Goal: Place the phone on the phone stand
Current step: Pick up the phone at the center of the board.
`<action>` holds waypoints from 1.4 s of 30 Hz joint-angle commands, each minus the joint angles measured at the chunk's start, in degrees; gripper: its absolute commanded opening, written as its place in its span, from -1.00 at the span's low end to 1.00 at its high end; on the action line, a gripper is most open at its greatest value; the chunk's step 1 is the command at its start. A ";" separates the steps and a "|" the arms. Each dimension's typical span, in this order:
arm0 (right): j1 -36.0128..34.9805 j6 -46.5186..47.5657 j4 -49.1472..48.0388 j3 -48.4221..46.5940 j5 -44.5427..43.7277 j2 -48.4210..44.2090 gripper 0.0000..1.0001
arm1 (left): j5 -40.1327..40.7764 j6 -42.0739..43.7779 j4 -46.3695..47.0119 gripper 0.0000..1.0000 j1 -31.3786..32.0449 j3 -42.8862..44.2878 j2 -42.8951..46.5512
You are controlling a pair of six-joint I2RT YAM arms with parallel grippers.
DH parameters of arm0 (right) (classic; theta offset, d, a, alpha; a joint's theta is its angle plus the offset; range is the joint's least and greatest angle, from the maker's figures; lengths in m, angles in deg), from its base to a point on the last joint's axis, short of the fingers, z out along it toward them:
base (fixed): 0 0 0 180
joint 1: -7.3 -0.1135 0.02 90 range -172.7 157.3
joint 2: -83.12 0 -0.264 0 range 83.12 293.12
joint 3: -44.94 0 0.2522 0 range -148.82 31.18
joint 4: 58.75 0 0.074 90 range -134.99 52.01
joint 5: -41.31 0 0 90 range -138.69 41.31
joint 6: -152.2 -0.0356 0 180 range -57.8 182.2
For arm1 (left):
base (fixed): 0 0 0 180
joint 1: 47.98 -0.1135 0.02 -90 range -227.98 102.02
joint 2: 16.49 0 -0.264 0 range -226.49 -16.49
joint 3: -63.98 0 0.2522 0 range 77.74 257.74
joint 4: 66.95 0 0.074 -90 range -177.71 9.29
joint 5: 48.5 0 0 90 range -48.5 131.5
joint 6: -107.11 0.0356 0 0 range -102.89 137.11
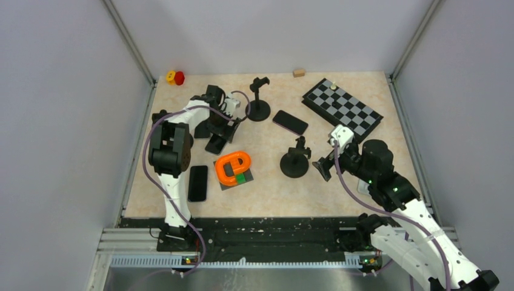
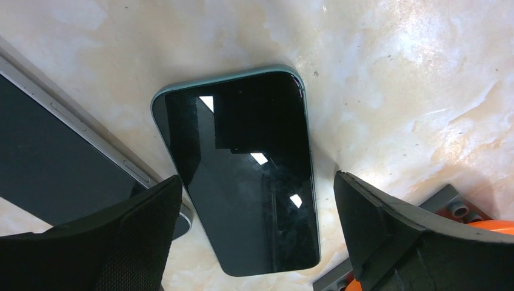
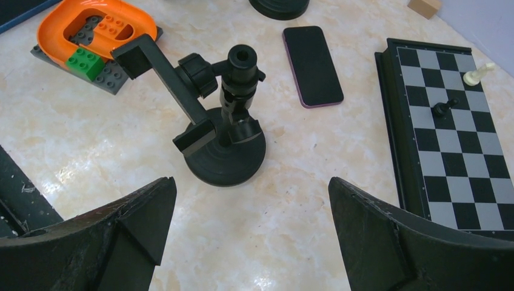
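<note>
A dark phone (image 2: 242, 170) with a green rim lies flat on the table, and my left gripper (image 2: 257, 182) hovers open just above it, one finger on each long side, not touching. In the top view this phone (image 1: 215, 144) pokes out below the left gripper (image 1: 221, 130). A black phone stand (image 3: 224, 121) with a round base and a tilted clamp arm stands in front of my open, empty right gripper (image 3: 251, 182). From above, that stand (image 1: 295, 160) is just left of the right gripper (image 1: 324, 165). A second stand (image 1: 259, 100) is at the back.
A purple-edged phone (image 1: 290, 122) lies between the stands, another phone (image 1: 197, 182) at the near left, and a silver-edged device (image 2: 54, 151) beside the green one. An orange brick piece (image 1: 233, 168) sits mid-table. A chessboard (image 1: 342, 109) is at the back right.
</note>
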 commanded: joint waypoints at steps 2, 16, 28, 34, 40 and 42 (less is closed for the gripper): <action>0.51 0.77 -1.06 0.68 0.62 -0.46 0.97 | 1.12 0.98 -0.90 0.97 -0.26 -2.74 0.84; 0.51 1.03 -1.09 0.77 1.20 0.06 0.97 | -1.76 0.34 -3.02 0.90 -1.17 -5.96 1.36; 0.51 2.38 -1.53 -5.61 1.00 5.11 0.97 | -4.04 -3.04 3.74 0.18 -1.18 -13.02 5.20; 0.51 1.42 -4.85 -11.55 1.15 10.54 0.97 | -5.79 -4.81 5.40 -0.40 -1.14 -14.02 8.32; 0.45 -0.81 -8.60 -16.93 0.57 15.45 0.97 | -5.83 -5.33 6.28 -0.79 -0.94 -14.08 12.45; 0.49 -1.02 -9.50 -18.80 -0.72 17.36 0.97 | -5.85 -5.46 6.85 -0.88 -0.84 -14.50 14.21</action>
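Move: The dark phone with the green edge lies between the open left fingers, its middle about 1 cm left of the hand and 1 cm below. The silver-edged phone sits some 7 cm ahead and 8 cm left; the orange tray is about 13 cm back and 5 cm right. From the right hand, the green-edged phone is roughly 43 cm left, 13 cm ahead and 20 cm down. Left fingers pinch the phone's long sides, drawing back about 3 cm; the open right hand rises forward 5 cm. ##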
